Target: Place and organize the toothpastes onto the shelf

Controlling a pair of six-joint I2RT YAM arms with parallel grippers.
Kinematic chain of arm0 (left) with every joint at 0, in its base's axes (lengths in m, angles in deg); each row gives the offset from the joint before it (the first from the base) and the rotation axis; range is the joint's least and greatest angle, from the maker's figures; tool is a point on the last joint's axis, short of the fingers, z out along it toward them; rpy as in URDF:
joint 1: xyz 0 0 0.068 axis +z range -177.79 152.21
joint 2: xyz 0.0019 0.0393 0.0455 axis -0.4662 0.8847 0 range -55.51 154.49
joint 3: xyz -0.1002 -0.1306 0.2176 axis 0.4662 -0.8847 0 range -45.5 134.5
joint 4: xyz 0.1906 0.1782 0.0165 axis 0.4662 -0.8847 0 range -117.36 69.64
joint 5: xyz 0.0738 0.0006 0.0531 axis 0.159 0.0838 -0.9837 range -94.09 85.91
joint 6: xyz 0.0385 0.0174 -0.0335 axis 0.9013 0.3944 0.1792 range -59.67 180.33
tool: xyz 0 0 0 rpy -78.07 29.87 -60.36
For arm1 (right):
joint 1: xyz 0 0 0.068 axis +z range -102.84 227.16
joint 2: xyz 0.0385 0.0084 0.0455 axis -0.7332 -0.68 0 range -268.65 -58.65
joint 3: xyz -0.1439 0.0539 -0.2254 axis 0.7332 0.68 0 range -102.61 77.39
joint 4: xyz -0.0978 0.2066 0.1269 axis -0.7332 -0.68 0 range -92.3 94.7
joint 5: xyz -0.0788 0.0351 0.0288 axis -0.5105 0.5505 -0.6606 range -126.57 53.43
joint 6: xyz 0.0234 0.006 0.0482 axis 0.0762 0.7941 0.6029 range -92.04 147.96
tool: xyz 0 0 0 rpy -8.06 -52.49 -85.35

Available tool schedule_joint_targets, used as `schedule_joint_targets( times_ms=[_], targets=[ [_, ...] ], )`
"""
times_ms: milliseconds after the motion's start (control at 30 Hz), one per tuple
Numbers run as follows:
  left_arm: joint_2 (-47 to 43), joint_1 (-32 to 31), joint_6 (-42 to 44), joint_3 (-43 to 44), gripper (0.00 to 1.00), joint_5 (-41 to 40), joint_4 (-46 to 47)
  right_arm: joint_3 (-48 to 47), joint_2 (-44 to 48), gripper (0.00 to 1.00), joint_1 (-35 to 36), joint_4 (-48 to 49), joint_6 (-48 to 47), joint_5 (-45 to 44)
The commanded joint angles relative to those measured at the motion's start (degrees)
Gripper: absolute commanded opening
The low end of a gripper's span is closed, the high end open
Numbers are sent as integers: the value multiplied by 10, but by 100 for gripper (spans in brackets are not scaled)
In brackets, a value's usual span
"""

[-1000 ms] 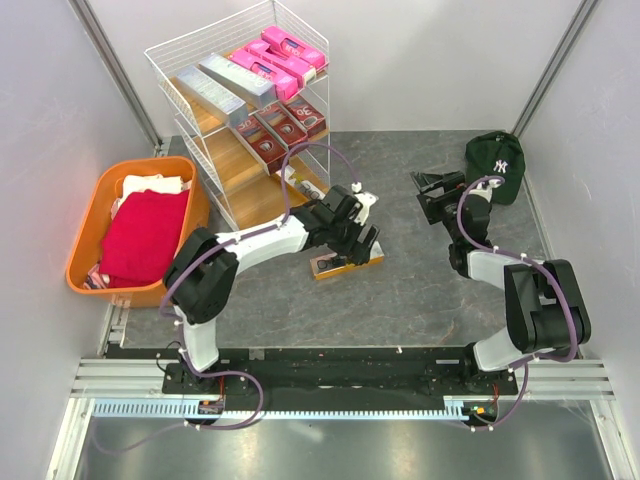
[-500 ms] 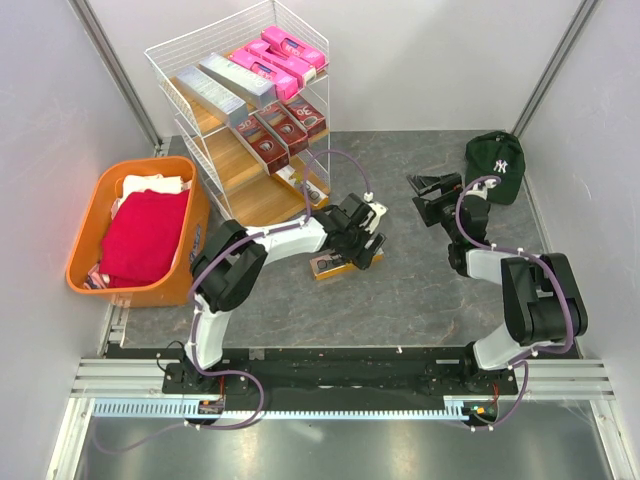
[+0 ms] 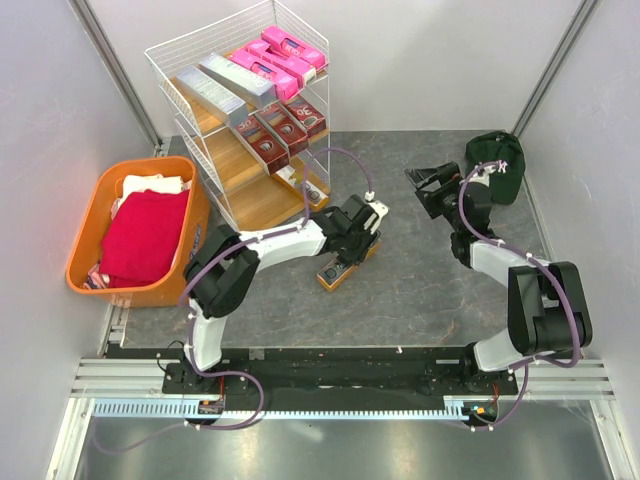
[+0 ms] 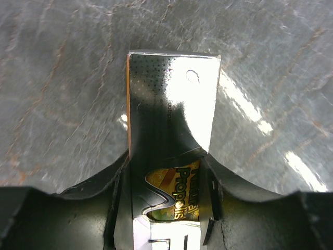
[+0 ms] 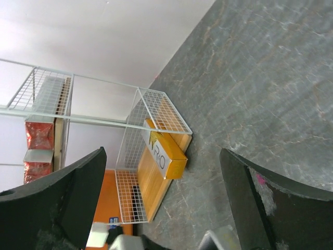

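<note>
A gold-white-black toothpaste box (image 3: pixel 334 273) lies on the grey table right of the shelf (image 3: pixel 190 60). My left gripper (image 3: pixel 350 250) is over its middle. In the left wrist view the fingers (image 4: pixel 118 182) press both long sides of the box (image 4: pixel 171 94), so the gripper (image 4: pixel 165 161) is shut on it. The shelf holds pink boxes (image 3: pixel 282 55) and silver boxes (image 3: pixel 215 85) on top, dark red boxes (image 3: pixel 282 125) in the middle and a gold box (image 3: pixel 300 183) at the bottom. That gold box shows in the right wrist view (image 5: pixel 167 153). My right gripper (image 3: pixel 425 182) is open and empty (image 5: pixel 162 174).
An orange basket (image 3: pixel 100 190) with folded red and white cloths stands left of the shelf. A dark green cap (image 3: pixel 497 165) lies at the back right, just beyond my right gripper. The shelf's wire side (image 5: pixel 156 107) faces the right gripper.
The box on the table has turned from lying crosswise to lying in line with my left gripper, which has closed on its sides. The right gripper shifted slightly towards the back.
</note>
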Motion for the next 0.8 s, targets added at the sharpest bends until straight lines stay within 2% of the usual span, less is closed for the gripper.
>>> schedule_joint_targets(
  times_ms=[0,300,567,667,767],
  targets=[
    [-94,-2,-44,-20,29,-14,16,-48,27,98,2,-43,-44,25],
    [-257,-2,-103,-144,29,29,65,-96,56,98,18,-126,-89,44],
    [-407,5,-177,-248,28,-33,100,-167,66,98,78,-238,-170,27],
    [-474,27,-225,-294,26,-35,129,-179,81,98,114,-262,-201,3],
    [-535,74,-279,-344,23,-8,161,-178,106,98,152,-277,-224,-30]
  ],
)
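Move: The left hand already holds the yellow toothpaste box low over the table; the free spot on the bottom shelf lies about 12 cm ahead of it, 21 cm left and 3 cm higher. The yellow box already shelved is some 16 cm ahead and 12 cm left, at much the same height as the spot. From the right hand the free spot is about 33 cm left, 1 cm back and 12 cm below. Left hand keeps its pinch, lifting the box about 14 cm, leftward and back; open right hand swings left, rising. ##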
